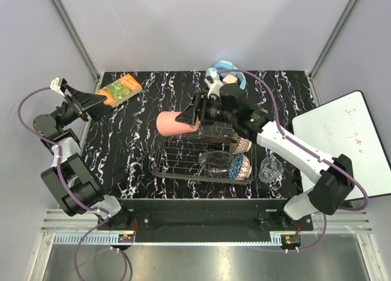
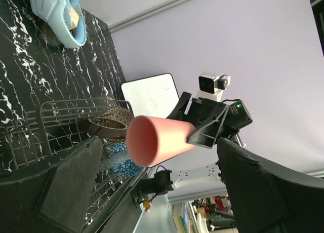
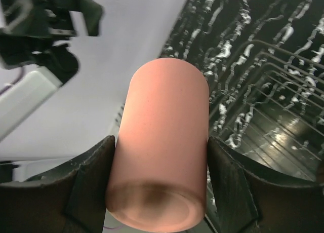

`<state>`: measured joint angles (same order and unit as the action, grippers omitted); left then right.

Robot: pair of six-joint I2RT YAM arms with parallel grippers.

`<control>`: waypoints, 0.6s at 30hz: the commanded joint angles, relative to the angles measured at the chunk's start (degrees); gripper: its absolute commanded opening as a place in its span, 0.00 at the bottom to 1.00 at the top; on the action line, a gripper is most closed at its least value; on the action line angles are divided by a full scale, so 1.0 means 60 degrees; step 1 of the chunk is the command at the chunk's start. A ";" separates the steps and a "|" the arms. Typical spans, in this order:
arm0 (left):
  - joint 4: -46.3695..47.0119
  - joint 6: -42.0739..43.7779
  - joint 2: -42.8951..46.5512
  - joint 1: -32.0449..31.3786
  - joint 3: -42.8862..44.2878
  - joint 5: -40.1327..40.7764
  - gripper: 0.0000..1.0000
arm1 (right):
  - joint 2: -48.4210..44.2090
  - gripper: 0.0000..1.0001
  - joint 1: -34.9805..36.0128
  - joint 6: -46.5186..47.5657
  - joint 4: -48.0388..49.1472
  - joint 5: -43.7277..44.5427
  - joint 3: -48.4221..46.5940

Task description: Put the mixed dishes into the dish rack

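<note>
My right gripper (image 1: 190, 119) is shut on the pink plastic cup (image 1: 174, 122), holding it on its side in the air above the far left corner of the dish rack (image 1: 177, 160). In the right wrist view the cup (image 3: 164, 142) fills the gap between both fingers. The rack holds a clear glass bowl (image 1: 215, 162), a small blue patterned bowl (image 1: 241, 167), a beige patterned cup and a brown bowl. A clear glass cup (image 1: 270, 169) stands on the table just right of the rack. My left gripper (image 1: 101, 104) is open and empty, well left of the cup (image 2: 157, 139).
A light-blue bowl with a tan cube (image 1: 229, 76) sits at the table's far edge. An orange-green book (image 1: 119, 88) lies at the far left, close to my left gripper. A whiteboard (image 1: 345, 140) leans off the table's right side.
</note>
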<state>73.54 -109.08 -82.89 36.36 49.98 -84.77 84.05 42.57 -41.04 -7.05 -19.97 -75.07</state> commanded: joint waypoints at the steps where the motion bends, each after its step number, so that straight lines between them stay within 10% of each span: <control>1: 0.3637 -0.0072 0.0294 0.0064 0.0166 -0.2014 0.99 | 0.0361 0.00 -0.0019 0.1126 -0.1708 0.0646 -0.1270; 9: 0.3593 0.1651 0.2547 0.1231 0.0079 -0.2072 0.99 | 0.2452 0.00 0.0024 0.2151 -0.4053 0.1950 -0.3351; 13: 0.3637 0.5138 0.3282 0.5893 -0.0286 -0.2014 0.99 | 0.3334 0.00 0.0273 0.2429 -0.4916 0.2681 -0.4375; 18: 0.3652 0.7687 0.4305 0.9140 -0.0667 -0.1781 0.99 | 0.3920 0.00 0.0581 0.2621 -0.5227 0.3064 -0.4789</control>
<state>74.37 -80.82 -61.98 80.75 48.05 -85.08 106.80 44.18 -27.73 -35.22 -5.02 -99.79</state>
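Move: The right hand already holds the pink cup, mouth end pointing left; the empty far-left part of the rack lies about 7 cm ahead, 7 cm to its left and 22 cm below. Within the rack the dark red dish stands some 5 cm ahead and 12 cm right of this hand, the glass dish 4 cm back and 10 cm right, the patterned bowl 5 cm back and 21 cm right. From the empty left hand that free part is about 4 cm ahead, 18 cm to the right. Keeping its grip on the pink cup, the right hand sinks about 10 cm and goes some 6 cm forward towards the free far-left part of the rack, the forward travel ending just before the last of the drop, while the wrist tips the mouth end down by some 30 degrees. The left hand, fingers open and empty, after a brief wait backs away from the rack and cup, first back and up and then sweeping strongly left, swinging round until its fingers point forward. ##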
